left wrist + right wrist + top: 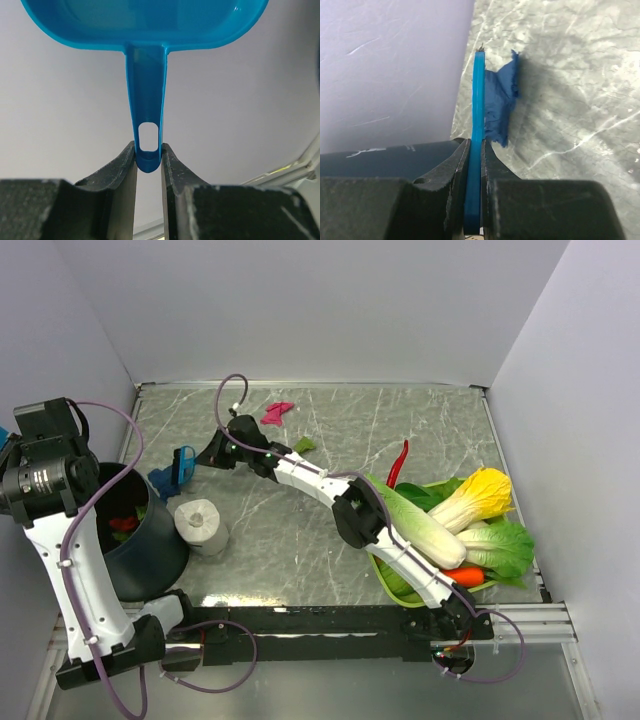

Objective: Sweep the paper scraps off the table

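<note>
A blue paper scrap (500,105) lies on the table (300,530), next to a thin blue brush (478,100). My right gripper (475,142) is shut on that brush. From above, the brush (183,465) and blue scrap (163,480) sit at the table's left, by the bin. A magenta scrap (276,413) and a green scrap (304,445) lie farther back. My left gripper (148,150) is shut on the handle of a blue dustpan (145,20), held up in the air facing the white wall. A sliver of the dustpan (4,440) shows at the far left.
A dark round bin (140,535) holding red and green scraps (123,524) stands at the left, with a white tissue roll (200,525) beside it. A red chilli (400,462) and a green basket (395,580) of vegetables are on the right. White walls enclose the table.
</note>
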Available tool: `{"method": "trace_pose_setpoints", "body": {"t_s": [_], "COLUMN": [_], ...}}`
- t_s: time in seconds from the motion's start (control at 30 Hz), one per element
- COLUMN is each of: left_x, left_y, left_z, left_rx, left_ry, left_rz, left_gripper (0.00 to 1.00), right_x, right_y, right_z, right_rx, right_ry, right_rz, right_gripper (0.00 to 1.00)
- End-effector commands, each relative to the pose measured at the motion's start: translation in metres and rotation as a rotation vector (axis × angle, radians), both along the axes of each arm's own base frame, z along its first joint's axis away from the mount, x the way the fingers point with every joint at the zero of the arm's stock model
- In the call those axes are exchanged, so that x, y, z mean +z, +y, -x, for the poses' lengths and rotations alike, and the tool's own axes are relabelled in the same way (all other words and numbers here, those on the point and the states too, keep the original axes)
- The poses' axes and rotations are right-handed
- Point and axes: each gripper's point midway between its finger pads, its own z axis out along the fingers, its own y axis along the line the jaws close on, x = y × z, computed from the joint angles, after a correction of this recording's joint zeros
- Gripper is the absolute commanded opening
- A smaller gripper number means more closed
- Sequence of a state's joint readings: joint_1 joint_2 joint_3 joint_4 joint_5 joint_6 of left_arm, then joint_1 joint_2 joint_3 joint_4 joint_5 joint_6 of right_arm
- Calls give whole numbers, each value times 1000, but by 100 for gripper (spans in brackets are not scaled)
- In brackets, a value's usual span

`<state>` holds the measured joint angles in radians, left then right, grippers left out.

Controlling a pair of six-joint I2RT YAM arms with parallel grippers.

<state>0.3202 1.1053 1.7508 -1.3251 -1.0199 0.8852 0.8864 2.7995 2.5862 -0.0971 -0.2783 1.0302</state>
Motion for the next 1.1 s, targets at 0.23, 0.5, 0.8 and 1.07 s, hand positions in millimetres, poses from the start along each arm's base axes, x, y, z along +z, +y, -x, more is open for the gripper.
{"method": "trace_pose_setpoints", "body": {"t_s": [0.23,0.5,0.8,1.07], "left_x": [30,24,17,19], "left_y": [4,1,-3,-7], "left_z": [11,14,14,3], "left_rx": [59,29,-21,-79], "left_ry": [-67,-88,-136,-226], "left_rz": [-115,-101,-83,-34], "left_gripper": [1,1,1,1], "right_x": [-59,-46,-6,19], "right_y": [-26,-48,-70,-131], "right_z": [-30,-45,-42,-31], "right_rx": [-112,-140,-51,-80], "right_ry": [17,-5,-103,-111], "right_rz": [153,173,160,364], "right_gripper": [0,0,0,0]}}
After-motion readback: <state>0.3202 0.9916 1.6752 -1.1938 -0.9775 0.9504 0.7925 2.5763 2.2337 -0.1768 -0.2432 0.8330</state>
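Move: The right hand, gripping the blue brush, has the blue scrap about 10 cm to its left, 3 cm back and 10 cm below, partly under the brush head. The paper roll stands some 16 cm straight back of this hand, the black bin about 17 cm left and 18 back, and the pink scrap roughly 17 cm right and 14 ahead on the table. From the left hand, the blue scrap lies about 27 cm ahead, 21 right and 42 down. The right arm keeps its grip on the brush and draws it about 8 cm to the robot's right, away from the left wall, first easing forward some 4 cm and sinking 5 to 6 cm so that the brush comes down by the blue scrap. Still going right it then lifts 2 to 3 cm and drifts slightly back, while the hand tips about 15 degrees further nose-down, ending with the brush head just right of the scrap and seemingly clear of the table. ##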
